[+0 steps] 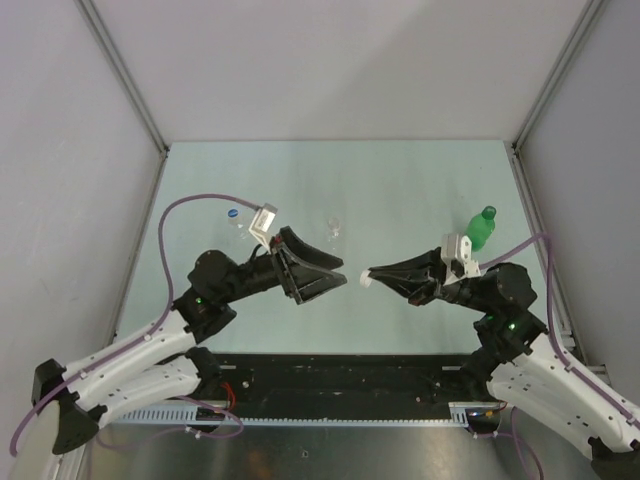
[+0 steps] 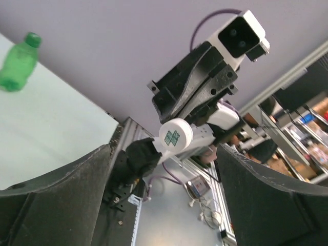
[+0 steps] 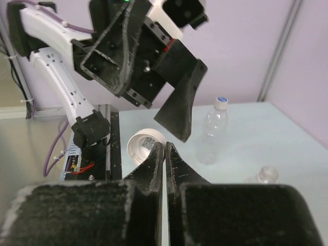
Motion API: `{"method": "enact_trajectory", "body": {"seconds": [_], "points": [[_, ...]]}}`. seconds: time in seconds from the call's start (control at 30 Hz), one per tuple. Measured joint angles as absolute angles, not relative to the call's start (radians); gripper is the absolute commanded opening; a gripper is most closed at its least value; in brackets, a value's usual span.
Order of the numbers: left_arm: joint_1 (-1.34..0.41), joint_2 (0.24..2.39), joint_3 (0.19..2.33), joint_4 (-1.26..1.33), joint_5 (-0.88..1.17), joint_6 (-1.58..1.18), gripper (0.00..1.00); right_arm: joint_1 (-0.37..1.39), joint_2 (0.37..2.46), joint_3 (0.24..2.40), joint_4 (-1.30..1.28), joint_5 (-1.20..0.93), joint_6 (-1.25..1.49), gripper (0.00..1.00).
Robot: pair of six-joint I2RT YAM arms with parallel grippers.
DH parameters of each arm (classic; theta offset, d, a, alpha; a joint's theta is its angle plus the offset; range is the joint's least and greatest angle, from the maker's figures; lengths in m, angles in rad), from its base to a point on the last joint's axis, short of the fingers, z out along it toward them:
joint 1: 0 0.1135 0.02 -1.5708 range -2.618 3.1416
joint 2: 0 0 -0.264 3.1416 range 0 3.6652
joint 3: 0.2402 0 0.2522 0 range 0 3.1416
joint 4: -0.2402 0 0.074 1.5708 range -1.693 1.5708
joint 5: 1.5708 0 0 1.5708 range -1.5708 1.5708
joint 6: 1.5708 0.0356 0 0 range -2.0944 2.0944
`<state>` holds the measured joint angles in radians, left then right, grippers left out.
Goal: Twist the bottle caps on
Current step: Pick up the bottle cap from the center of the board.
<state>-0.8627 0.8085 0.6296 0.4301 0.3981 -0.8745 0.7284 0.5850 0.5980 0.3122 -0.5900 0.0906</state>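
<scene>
My right gripper (image 1: pixel 372 279) (image 3: pixel 165 147) is shut on the rim of a white bottle cap (image 1: pixel 365 284) (image 3: pixel 143 146), held in the air over the table's near middle. My left gripper (image 1: pixel 342 277) (image 2: pixel 166 154) stands open right opposite it, a short gap away, with nothing between its fingers (image 3: pixel 182 105); the cap (image 2: pixel 176 136) faces it head-on. A green bottle (image 1: pixel 482 230) (image 2: pixel 18 63) with a green cap stands upright at the right. One clear bottle (image 1: pixel 236 220) (image 3: pixel 213 129) wearing a white-and-blue cap stands at the left. Another clear bottle (image 1: pixel 335 229) (image 3: pixel 266 175) sits mid-table.
Grey walls with metal posts close in the pale green table (image 1: pixel 400 180) on three sides. A black rail (image 1: pixel 340 372) runs along the near edge between the arm bases.
</scene>
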Motion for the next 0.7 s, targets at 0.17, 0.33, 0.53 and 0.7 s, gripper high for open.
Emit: {"method": "enact_trajectory", "body": {"seconds": [0.17, 0.33, 0.53, 0.7], "points": [[-0.861, 0.872, 0.646, 0.492, 0.525, -0.925, 0.84, 0.728, 0.597, 0.598, 0.411, -0.664, 0.068, 0.00], [-0.860, 0.916, 0.656, 0.543, 0.607, -0.967, 0.74, 0.728, 0.624, 0.598, 0.488, -0.721, 0.058, 0.00], [-0.859, 0.920, 0.656, 0.616, 0.657, -1.004, 0.65, 0.728, 0.665, 0.598, 0.553, -0.777, 0.051, 0.00], [-0.858, 0.942, 0.656, 0.685, 0.695, -1.034, 0.61, 0.729, 0.696, 0.598, 0.586, -0.799, 0.051, 0.00]]}}
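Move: Between the two grippers, the white cap sits in the right fingertips, about 6 cm to the right of the left hand and roughly level with it. Seen from that hand, the uncapped clear bottle stands some 17 cm ahead, and the capped clear bottle about 20 cm ahead and 21 cm left, both some 23 cm lower. The right hand has the left gripper about 8 cm to its left and 1 cm back, with the cap itself some 2 cm left and 1 cm back. Drawing back about 4 cm while easing right and later rising slightly, the left hand swings its fingers some 20 degrees clockwise to face the cap and narrows them by roughly a third, still open around its near side. The right hand keeps the cap pinched and brings it about 2 cm each back, up and left to meet them, tilting its fingertips up and turning them slightly counter-clockwise. ##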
